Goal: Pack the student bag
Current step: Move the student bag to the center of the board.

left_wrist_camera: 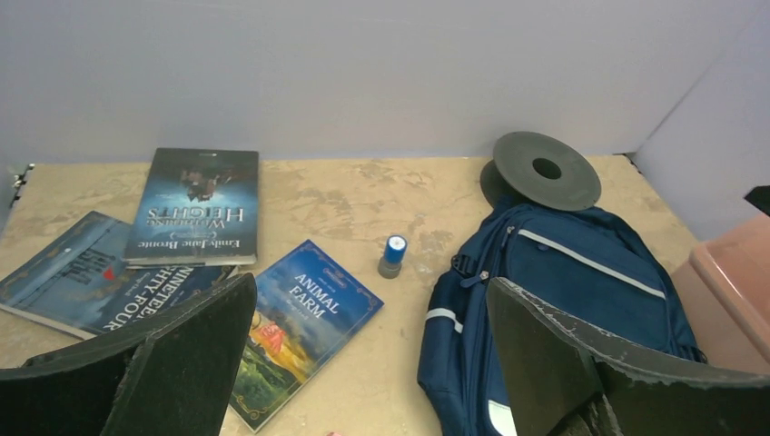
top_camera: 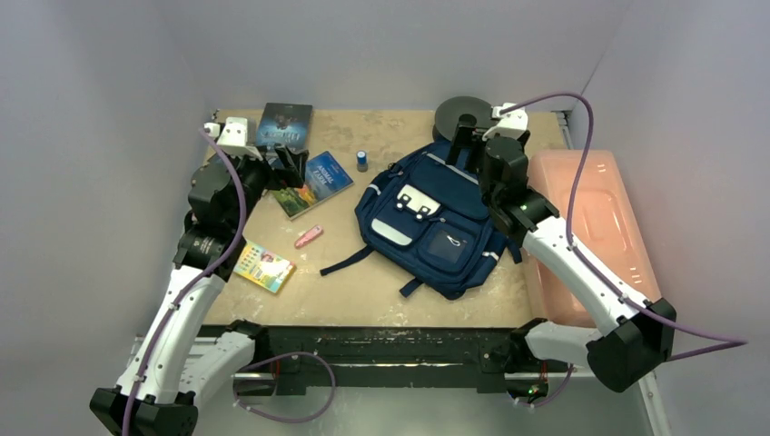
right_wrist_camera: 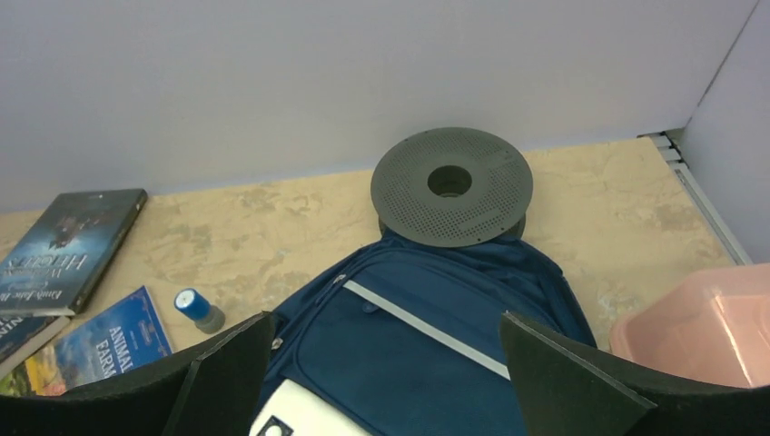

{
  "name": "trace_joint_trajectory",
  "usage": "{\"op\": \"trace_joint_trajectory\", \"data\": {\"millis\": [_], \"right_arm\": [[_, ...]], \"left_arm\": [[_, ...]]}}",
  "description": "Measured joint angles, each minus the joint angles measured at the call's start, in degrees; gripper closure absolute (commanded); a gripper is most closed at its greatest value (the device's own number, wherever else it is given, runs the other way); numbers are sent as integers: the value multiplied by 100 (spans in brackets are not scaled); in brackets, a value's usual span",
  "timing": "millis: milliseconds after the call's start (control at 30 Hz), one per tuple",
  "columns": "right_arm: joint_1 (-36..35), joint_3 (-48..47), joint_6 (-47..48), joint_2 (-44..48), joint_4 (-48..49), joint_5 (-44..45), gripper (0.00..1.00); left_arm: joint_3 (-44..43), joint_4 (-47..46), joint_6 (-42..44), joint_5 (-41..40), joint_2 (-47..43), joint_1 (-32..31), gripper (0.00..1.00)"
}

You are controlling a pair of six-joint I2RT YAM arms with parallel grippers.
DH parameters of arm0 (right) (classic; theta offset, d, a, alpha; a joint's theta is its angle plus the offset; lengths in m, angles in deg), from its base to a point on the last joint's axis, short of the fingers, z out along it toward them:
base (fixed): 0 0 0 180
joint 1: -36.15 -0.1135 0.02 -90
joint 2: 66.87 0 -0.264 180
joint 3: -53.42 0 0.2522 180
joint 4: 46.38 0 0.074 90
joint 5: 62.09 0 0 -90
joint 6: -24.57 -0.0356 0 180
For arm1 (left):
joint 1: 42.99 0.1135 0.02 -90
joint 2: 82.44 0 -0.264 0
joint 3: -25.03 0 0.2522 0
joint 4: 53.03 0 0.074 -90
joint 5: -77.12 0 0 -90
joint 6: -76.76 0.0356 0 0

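Note:
The student bag (top_camera: 427, 218), a navy backpack with white trim, lies flat on the table right of centre, front pockets up and zips closed. It also shows in the left wrist view (left_wrist_camera: 581, 291) and the right wrist view (right_wrist_camera: 427, 336). My right gripper (top_camera: 465, 145) hovers open over the bag's top end, nothing between its fingers (right_wrist_camera: 386, 318). My left gripper (top_camera: 289, 166) is open above the books at the left, empty (left_wrist_camera: 370, 286). An "Animal Farm" book (top_camera: 313, 183) lies below it.
A "Wuthering Heights" book (top_camera: 284, 124) and another dark book (left_wrist_camera: 73, 282) lie at the back left. A blue-capped stamp (top_camera: 361, 161), a small pink item (top_camera: 309, 236) and a colourful card pack (top_camera: 264, 267) lie loose. A grey disc (top_camera: 461, 113) touches the bag's top. A pink box (top_camera: 590, 227) stands at the right.

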Motion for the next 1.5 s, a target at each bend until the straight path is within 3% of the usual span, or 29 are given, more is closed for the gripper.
{"op": "trace_joint_trajectory", "data": {"millis": [133, 567, 1067, 1267, 1400, 1500], "right_arm": [[0, -48, -87, -151, -195, -203, 1], [-162, 127, -533, -1189, -1163, -2111, 1], [-162, 1456, -678, -1187, -1443, -2529, 1], [-378, 1991, -726, -1067, -981, -2695, 1], [-1069, 2131, -732, -861, -859, -2767, 1], [-1521, 2205, -761, -673, -813, -3001, 1]], "left_arm": [[-7, 7, -2, 208, 50, -55, 2], [-192, 385, 179, 190, 262, -855, 2], [-481, 905, 210, -160, 730, -1360, 2], [-636, 1086, -256, -105, 1158, -1591, 3], [-542, 1176, -922, 240, 1320, -1620, 3], [7, 1075, -1593, 509, 1172, -1624, 6]]}}
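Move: The student bag's middle lies about 28 cm below my right hand, some 6 cm left and 4 cm back. The grey spool stands beyond it, roughly 24 cm ahead of my right hand and 5 cm right; the pink box is about 24 cm right and 5 cm back, the blue-capped bottle 16 cm ahead and 22 cm left. From my left hand the bag's middle is some 29 cm right, 3 cm ahead and 32 cm down. I plunge my open right hand some 25 cm down onto the bag's front, tipping the fingers down about 40 degrees and drawing back, then drag the bag left and back with the fingertips resting near its clear pocket, turning counter-clockwise. My open left hand swings about 12 cm right, then sinks steeply towards the bag's left side, tipping down, without reaching it. ##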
